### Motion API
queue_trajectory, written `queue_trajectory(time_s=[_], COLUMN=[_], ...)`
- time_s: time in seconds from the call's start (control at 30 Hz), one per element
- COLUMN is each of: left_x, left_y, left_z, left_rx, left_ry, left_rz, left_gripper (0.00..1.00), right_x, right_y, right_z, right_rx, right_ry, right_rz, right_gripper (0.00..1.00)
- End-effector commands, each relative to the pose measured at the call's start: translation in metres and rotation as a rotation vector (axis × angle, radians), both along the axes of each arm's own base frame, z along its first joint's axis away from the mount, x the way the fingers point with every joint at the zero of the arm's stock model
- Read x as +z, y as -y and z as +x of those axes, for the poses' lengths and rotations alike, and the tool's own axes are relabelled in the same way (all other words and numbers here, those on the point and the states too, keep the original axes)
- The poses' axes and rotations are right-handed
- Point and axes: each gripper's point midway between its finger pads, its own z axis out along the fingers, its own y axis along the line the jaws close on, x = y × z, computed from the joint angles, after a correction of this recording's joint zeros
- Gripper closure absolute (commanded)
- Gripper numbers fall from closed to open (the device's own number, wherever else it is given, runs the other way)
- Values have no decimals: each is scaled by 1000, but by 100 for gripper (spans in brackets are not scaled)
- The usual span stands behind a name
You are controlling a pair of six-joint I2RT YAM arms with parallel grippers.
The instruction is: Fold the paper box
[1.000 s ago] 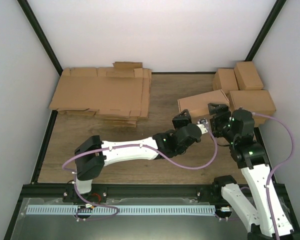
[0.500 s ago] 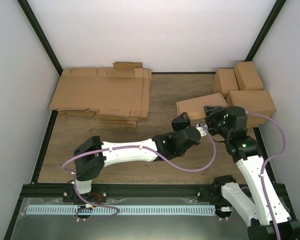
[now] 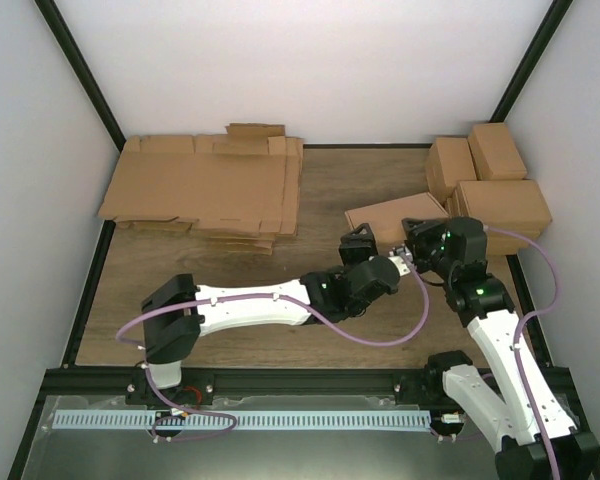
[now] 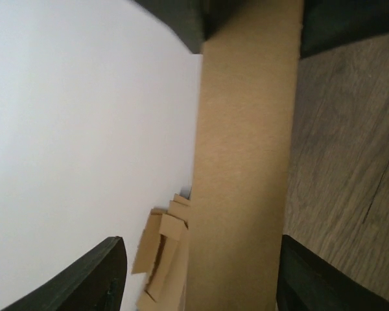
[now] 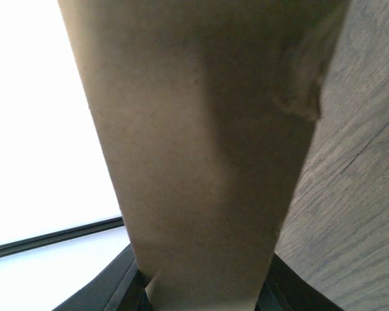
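Observation:
The paper box is a closed brown cardboard box held up above the wooden table, right of centre. My right gripper is at its near right end. In the right wrist view the box fills the space between the two dark fingers, so the right gripper is shut on it. My left gripper is at the box's near left end. In the left wrist view the box's side runs between the fingers of the left gripper, which is open, with a gap beside the left finger.
A pile of flat brown cardboard sheets lies at the back left and also shows far off as sheets in the left wrist view. Finished closed boxes are stacked at the back right, just behind the right arm. White walls enclose the table.
The right gripper has closed on the box and moved left with it. The left gripper has opened. The box has shifted slightly left and toward the arms.

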Motion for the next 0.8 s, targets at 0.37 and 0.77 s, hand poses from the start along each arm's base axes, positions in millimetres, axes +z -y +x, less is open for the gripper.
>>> queue_trajectory(time_s=[0.37, 0.77], left_x=[17, 25], left_y=[-60, -142], left_z=[-47, -71], left_rx=[15, 34], left_ry=[-213, -487], left_rz=[-325, -751], left_gripper=[0, 0], right_x=[36, 57], right_y=[3, 45], right_z=[29, 55], right_rx=[7, -3], right_ry=[133, 202], right_rz=[-77, -76], right_gripper=[82, 85])
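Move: The closed paper box is already pinched in the right hand, its middle roughly 3 cm ahead and 4 cm left of that hand, about level with it. The front box pile lies some 17 cm right and 6 cm ahead of the right hand, the back pile about 10 cm right and 15 cm ahead, both perhaps 15 cm lower. From the left hand, whose fingers are already half open round the box, its middle is about 3 cm ahead and 5 cm right. Leftward and back the left hand pulls clear of the box, about 14 cm in all and rising slightly first, its fingers opening wide while it rolls left side down some 30 degrees and tips downward. The right hand keeps its pinch and carries the box forward about 4 cm, then also rightward towards the piles, barely changing height. ##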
